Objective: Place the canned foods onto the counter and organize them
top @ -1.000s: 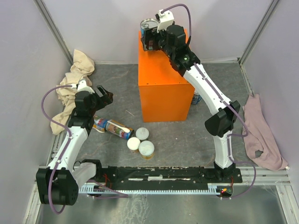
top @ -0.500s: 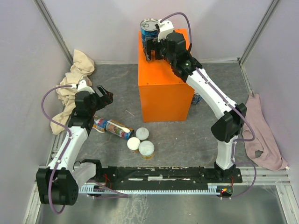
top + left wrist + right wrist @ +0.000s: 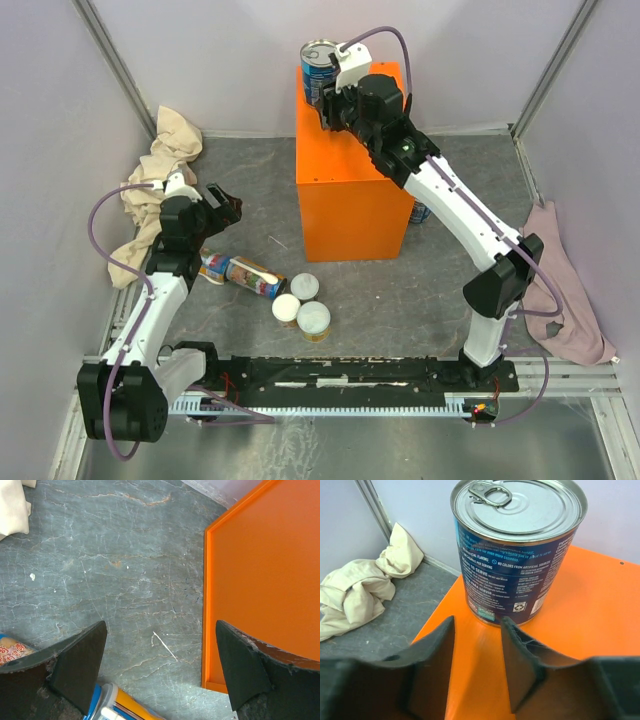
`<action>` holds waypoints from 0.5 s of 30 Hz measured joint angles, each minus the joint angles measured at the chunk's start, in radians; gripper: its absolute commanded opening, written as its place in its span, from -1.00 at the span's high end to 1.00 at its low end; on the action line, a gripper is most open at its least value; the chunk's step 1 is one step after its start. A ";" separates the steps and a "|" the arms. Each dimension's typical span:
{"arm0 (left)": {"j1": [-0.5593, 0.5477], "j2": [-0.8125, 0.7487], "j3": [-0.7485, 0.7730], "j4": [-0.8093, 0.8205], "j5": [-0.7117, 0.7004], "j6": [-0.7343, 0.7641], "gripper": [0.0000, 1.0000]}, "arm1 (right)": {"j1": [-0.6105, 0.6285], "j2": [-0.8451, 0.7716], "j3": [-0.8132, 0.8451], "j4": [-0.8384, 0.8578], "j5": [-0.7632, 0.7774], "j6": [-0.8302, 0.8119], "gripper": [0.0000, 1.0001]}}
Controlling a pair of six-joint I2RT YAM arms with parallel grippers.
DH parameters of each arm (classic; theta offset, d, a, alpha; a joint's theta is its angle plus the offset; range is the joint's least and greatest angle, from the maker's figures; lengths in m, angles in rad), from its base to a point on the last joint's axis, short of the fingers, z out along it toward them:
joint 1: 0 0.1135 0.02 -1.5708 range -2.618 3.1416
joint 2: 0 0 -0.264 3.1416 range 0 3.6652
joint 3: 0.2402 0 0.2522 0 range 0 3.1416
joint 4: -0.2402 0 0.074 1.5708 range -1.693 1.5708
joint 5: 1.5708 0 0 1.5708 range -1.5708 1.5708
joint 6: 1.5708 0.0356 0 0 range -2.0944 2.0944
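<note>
A blue-labelled tin (image 3: 320,63) with a silver pull-tab top stands upright on the back left corner of the orange counter (image 3: 350,200). In the right wrist view the tin (image 3: 520,550) is just beyond my right gripper (image 3: 477,630), whose jaws are apart, empty and not touching it. My right gripper (image 3: 335,100) hovers over the counter top. My left gripper (image 3: 225,205) is wide open and empty above the floor, left of the counter (image 3: 265,580). Two cans (image 3: 240,272) lie on the floor below it. Three white-lidded cans (image 3: 304,300) stand nearby. Another blue tin (image 3: 420,212) stands right of the counter.
A beige cloth (image 3: 165,160) is bunched at the left wall, and a pink cloth (image 3: 555,290) lies at the right. A thin white sliver (image 3: 165,645) lies on the grey floor. The black rail (image 3: 350,375) runs along the near edge.
My right gripper has let go of the blue tin and drawn back from it toward the near side. The tin stays on the counter. The left arm has not moved.
</note>
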 measured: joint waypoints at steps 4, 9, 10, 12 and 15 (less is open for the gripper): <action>0.000 0.000 -0.001 0.000 0.000 -0.003 -0.91 | 0.000 0.004 0.003 -0.004 0.002 -0.004 0.43; 0.000 0.000 -0.003 0.000 0.000 -0.003 -0.91 | 0.000 0.042 0.047 -0.010 0.007 -0.003 0.41; 0.000 0.000 -0.003 0.000 0.000 -0.003 -0.90 | 0.000 0.053 0.060 -0.011 0.008 -0.003 0.41; 0.000 0.000 -0.004 0.000 0.000 -0.003 -0.90 | 0.000 0.075 0.087 -0.017 0.011 -0.002 0.40; 0.000 0.000 -0.004 0.001 0.000 -0.004 -0.90 | 0.001 0.102 0.116 -0.024 0.013 -0.003 0.39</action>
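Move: The can with the blue label stands on the orange box's top, some 8 cm ahead of the right hand and 2 cm to its left, its middle about level with the empty, half-closed fingers. The middle of the box top is roughly 7 cm to the right of this hand, 1 cm back and 6 cm below. From the idle left hand the can lies about 20 cm ahead, 22 cm to the right and 20 cm above. The right hand, already clear of the can, first narrows its empty fingers from a bit over half open to about a third while hardly moving. It then slides forward and left by about 2.5 cm, sinking barely 1 cm with no real turn of the wrist, bringing the narrowed fingertips close to the near side of the can low down; whether they touch can't be made out. ##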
